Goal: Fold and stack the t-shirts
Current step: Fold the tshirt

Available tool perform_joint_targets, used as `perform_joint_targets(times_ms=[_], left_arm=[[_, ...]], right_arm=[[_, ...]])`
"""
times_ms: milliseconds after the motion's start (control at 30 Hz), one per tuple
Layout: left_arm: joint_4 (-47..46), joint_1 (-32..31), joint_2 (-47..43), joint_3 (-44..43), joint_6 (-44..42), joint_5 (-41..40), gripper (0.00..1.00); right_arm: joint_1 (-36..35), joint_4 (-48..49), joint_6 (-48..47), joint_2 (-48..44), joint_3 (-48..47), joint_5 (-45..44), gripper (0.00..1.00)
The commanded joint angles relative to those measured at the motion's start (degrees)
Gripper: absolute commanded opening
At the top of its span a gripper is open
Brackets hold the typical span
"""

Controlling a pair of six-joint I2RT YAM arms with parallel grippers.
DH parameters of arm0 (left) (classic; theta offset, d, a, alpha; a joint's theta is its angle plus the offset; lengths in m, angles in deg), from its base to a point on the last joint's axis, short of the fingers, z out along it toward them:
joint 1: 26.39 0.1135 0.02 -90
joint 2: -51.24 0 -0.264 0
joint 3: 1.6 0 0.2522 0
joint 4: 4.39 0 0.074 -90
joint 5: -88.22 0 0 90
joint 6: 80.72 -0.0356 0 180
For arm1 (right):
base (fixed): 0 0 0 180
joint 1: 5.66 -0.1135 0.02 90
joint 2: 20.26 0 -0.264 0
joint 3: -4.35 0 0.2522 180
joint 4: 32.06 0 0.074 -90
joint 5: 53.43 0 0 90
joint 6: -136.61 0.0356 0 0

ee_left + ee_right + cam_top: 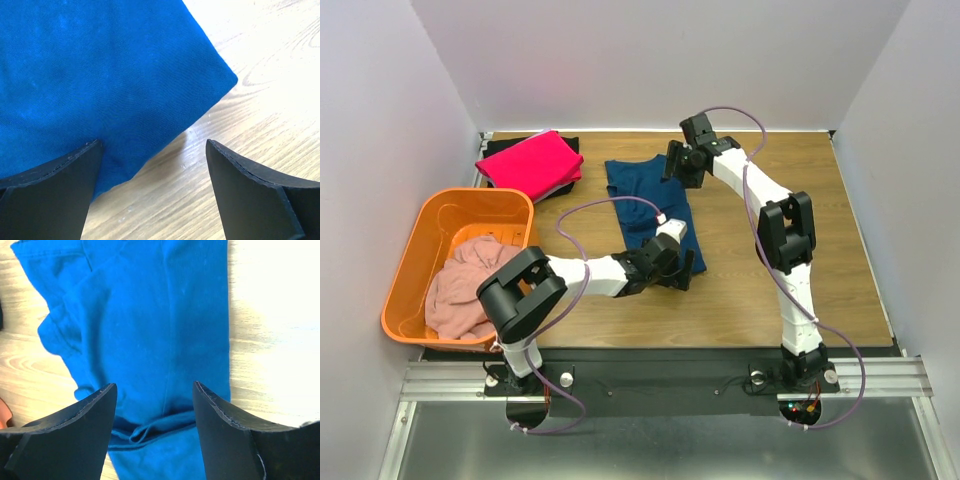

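Note:
A navy blue t-shirt [638,190] lies partly folded lengthwise on the wooden table [782,144]. My left gripper [677,272] is low at its near right corner, open. In the left wrist view that corner [125,75] reaches partway between the fingers [55,190], and bare wood shows under the rest of the gap. My right gripper [677,165] hovers open over the shirt's far end, with a folded hem [150,427] below its gap. A bright pink t-shirt [528,160] lies folded on a black one [563,184] at the back left. A pale dusty-pink t-shirt [465,285] is bunched in the basket.
The orange plastic basket [415,250] stands at the left edge of the table. White walls close in the left, back and right sides. Bare wood lies to the right of the navy shirt, under the right arm's elbow [785,230].

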Motion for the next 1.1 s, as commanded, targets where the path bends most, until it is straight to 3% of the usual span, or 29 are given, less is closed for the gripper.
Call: perform_joint_targets(times_ms=[0,133,400,667,800,1067], left_arm=[[11.43,-0.9,-2.51,1.79,2.05,-0.09,0.97],[16.7,-0.72,-7.78,-1.99,2.66,-3.78,0.98],[25.5,1.03,-17.09,-9.91,6.69,-8.78,0.98],[27.35,6.22,-22.19,0.71,18.99,-4.49,0.98],[26.56,9.2,-25.18,5.81,21.99,-3.18,0.98],[23.14,11.14,-28.01,13.37,25.07,-1.15,0.96]], right_arm=[[0.74,1.07,0.67,-2.25,0.05,-1.72,0.68],[1.45,0.99,-0.91,-7.08,5.58,-1.55,0.68],[1.45,1.16,-3.73,-21.66,25.88,2.14,0.7],[0.66,4.75,-3.73,-34.33,50.38,9.08,0.7],[-0.13,7.83,-1.8,-38.29,58.22,10.93,0.7],[-1.01,10.48,-0.04,-38.56,62.37,13.39,0.69]])
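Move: The blue t-shirt's near-left corner, hidden under the left wrist, lies roughly 12 cm left of the left hand, level with it and 3 cm lower; the shirt's middle is about 16 cm ahead and 7 cm left. Its near-right corner lies some 25 cm back and 7 cm right of the right hand, 8 cm below. From the right hand, the pink t-shirt sits about 39 cm left and 2 cm ahead. The blue t-shirt's near hem, with the left hand's open finger still on it, is first drawn a little back and left; that hand then hops up about 12 cm and arcs left, sinking over the near-left corner while turning some 25 degrees counter-clockwise and tipping down. The right hand, also open, sweeps 25 cm back and somewhat right, sinking late and tipping down beside the near-right corner. ##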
